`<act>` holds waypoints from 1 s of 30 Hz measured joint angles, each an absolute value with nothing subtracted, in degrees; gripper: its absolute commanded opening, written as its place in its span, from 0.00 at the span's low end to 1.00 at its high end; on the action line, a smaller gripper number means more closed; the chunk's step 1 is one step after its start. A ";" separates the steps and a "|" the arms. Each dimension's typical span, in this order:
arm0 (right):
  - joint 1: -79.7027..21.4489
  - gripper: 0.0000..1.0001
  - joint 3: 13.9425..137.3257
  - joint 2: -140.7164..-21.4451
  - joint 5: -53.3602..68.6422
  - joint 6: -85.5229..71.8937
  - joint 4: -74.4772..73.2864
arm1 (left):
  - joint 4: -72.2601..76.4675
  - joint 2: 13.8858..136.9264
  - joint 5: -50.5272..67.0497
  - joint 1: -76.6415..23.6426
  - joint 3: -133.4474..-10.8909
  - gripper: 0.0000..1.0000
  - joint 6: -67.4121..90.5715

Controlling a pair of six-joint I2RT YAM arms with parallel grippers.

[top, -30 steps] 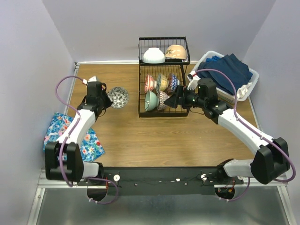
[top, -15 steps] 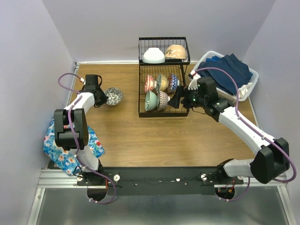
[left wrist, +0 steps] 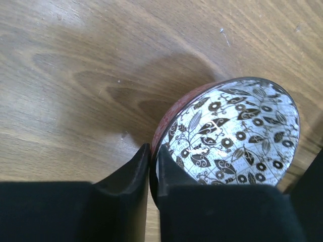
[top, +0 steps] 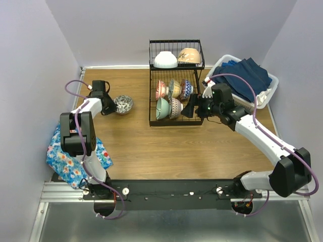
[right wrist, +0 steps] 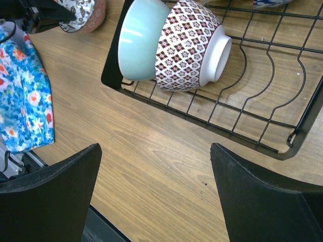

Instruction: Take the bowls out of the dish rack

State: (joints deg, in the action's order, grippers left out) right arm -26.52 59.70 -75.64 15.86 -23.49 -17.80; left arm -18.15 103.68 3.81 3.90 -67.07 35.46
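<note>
On the table at the left, a bowl (top: 123, 104) with a black-and-white floral inside and red outside (left wrist: 237, 136) rests mouth up. My left gripper (top: 112, 106) (left wrist: 154, 148) pinches its near rim, one finger inside and one outside. The black wire dish rack (top: 176, 124) holds mint-green (top: 162, 107), red-patterned (top: 174, 107), pink (top: 161, 89), olive (top: 174, 88) and blue-zigzag (top: 186, 89) bowls on edge below. White (top: 165, 60) and beige (top: 189, 55) bowls sit on its upper shelf. My right gripper (top: 189, 110) (right wrist: 155, 146) stands open beside the rack's front right corner, facing the mint-green (right wrist: 141, 38) and patterned (right wrist: 186, 45) bowls.
A white plastic basket (top: 270, 88) of blue cloths stands right of the rack, just behind my right arm. A blue floral cloth (top: 75, 148) (right wrist: 22, 96) lies at the table's left front edge. The rack's wire floor (right wrist: 262, 126) is bare near my right fingers.
My left arm has swung back and left, bringing the floral bowl down onto the table and keeping it mouth up. The right gripper has edged slightly to the right.
</note>
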 measured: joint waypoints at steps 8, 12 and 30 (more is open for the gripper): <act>-26.52 0.97 58.24 -75.66 15.40 -23.90 -17.65 | -16.93 102.96 4.16 4.43 -67.00 0.80 34.98; -26.52 0.97 58.02 -75.72 14.11 -24.73 -17.56 | -17.04 100.40 3.92 4.51 -66.72 0.99 34.26; -27.29 0.97 61.43 -86.02 4.40 -31.70 -15.66 | -17.72 68.16 1.65 -0.82 -51.94 0.99 25.56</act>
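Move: The left hand still has the left rim of the flower-lined bowl between its pads; that bowl's middle is about 5 cm right, 2 cm ahead and 2 cm lower. The teal bowl sits some 28 cm to this hand's right and 4 cm nearer. From the right hand, the diamond-patterned bowl in the rack lies about 8 cm ahead, 7 cm left and 12 cm below; the teal bowl is 8 cm left of it, the blue zigzag bowl 10 cm beyond and 6 cm right. Straight up at first and then also back, the left hand leaves the flower-lined bowl: its fingers spread wide off the rim, then it climbs about 13 cm and draws back some 7, fingertips tilting up. Meanwhile the right hand, still open, sinks about 5 cm and reaches some 4 forward towards the diamond-patterned bowl, turning slightly clockwise. ##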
